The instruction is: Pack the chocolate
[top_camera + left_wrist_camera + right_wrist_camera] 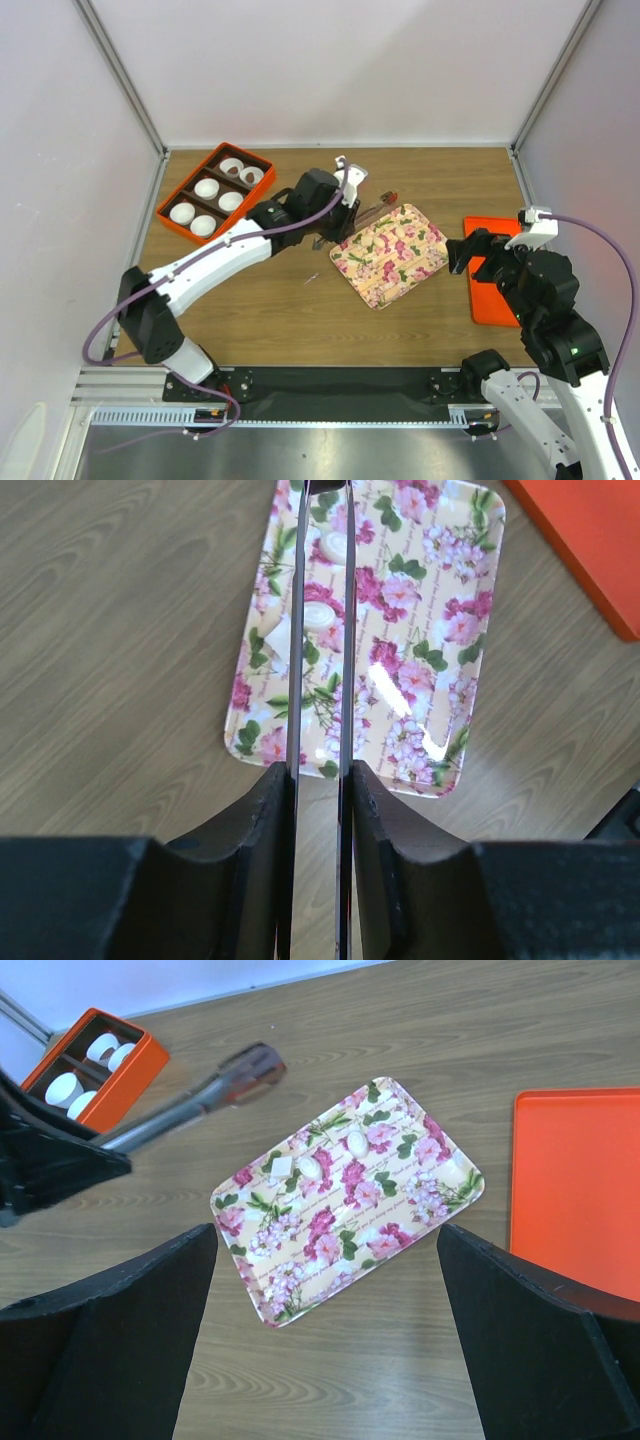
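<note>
My left gripper (345, 214) (322, 772) is shut on a pair of metal tongs (365, 210) (299, 630) (190, 1105). The two blades stand slightly apart and reach out over the pink-flowered tray (400, 262) (440, 680) (390, 1220). Their reddish-brown tips (252, 1062) hang just past the tray's far edge; whether they hold anything I cannot tell. A few small pale rounded pieces (310, 1167) (322, 615) lie on the tray. No dark brown chocolate shows there. My right gripper (468, 262) (325, 1235) hovers open and empty, near the tray's right side.
An orange box (172, 222) (140, 1060) with several white paper cups (206, 188) (62, 1088) sits at the back left. A flat orange lid (490, 300) (575, 1190) lies right of the tray, partly under my right arm. White walls enclose the wooden table (300, 300).
</note>
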`<control>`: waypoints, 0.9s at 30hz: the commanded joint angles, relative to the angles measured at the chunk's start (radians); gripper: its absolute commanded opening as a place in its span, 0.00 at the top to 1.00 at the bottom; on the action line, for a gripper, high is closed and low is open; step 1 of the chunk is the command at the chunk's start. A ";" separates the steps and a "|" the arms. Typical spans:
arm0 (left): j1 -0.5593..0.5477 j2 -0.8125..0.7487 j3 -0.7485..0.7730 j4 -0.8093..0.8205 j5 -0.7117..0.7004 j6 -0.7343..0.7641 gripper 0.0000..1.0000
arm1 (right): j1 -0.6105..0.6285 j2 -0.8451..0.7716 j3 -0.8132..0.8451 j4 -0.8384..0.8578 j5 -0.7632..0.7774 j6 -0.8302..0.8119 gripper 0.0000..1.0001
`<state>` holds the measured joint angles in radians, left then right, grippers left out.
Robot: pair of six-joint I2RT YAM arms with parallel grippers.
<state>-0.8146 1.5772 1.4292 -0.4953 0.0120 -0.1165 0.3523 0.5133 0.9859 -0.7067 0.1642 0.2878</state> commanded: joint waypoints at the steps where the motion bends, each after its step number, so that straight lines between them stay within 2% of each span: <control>1: 0.035 -0.077 0.036 -0.046 -0.059 -0.048 0.68 | 0.001 -0.013 -0.003 0.019 -0.015 0.010 0.00; 5: 0.113 -0.097 0.013 -0.121 -0.104 -0.075 0.69 | 0.002 -0.010 -0.004 0.024 -0.025 0.013 0.00; 10: 0.348 -0.134 -0.033 -0.147 -0.075 -0.115 0.69 | -0.001 -0.016 0.000 0.016 -0.015 0.002 0.00; 14: 0.547 -0.148 -0.032 -0.178 -0.119 -0.114 0.68 | 0.002 -0.019 0.003 0.012 -0.019 -0.001 0.00; 17: 0.656 -0.137 -0.027 -0.192 -0.126 -0.107 0.67 | 0.001 -0.019 0.002 0.012 -0.017 -0.006 0.00; 20: 0.739 -0.120 -0.026 -0.196 -0.115 -0.106 0.68 | 0.001 -0.018 -0.001 0.015 -0.014 -0.010 0.00; 27: 0.840 -0.074 0.002 -0.190 -0.116 -0.075 0.68 | 0.002 -0.007 0.013 0.022 -0.022 -0.018 0.00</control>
<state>-0.0113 1.5009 1.3930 -0.6987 -0.1028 -0.2085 0.3523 0.5030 0.9810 -0.7063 0.1486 0.2897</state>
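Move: The left hand holds tongs with a chocolate at the tips, some 10 cm ahead, 11 cm to the right and 11 cm lower. It is bound for the box's middle cups, about 20 cm ahead, 34 cm left and 21 cm below; the far cups lie roughly 7 cm beyond these and 6 cm to their right. The plate is about 3 cm ahead, 10 cm right and 22 cm below. From the idle right hand the middle cups are roughly 30 cm ahead, 62 cm left and 30 cm below. Swinging fast to the left, the left hand travels about 33 cm sideways and 9 cm forward, away from the plate and towards the middle cups of the box, turning counter-clockwise by some 55 degrees. It rises slightly at first, then eases a little lower and slows; the fingers keep their grip on the tongs. ##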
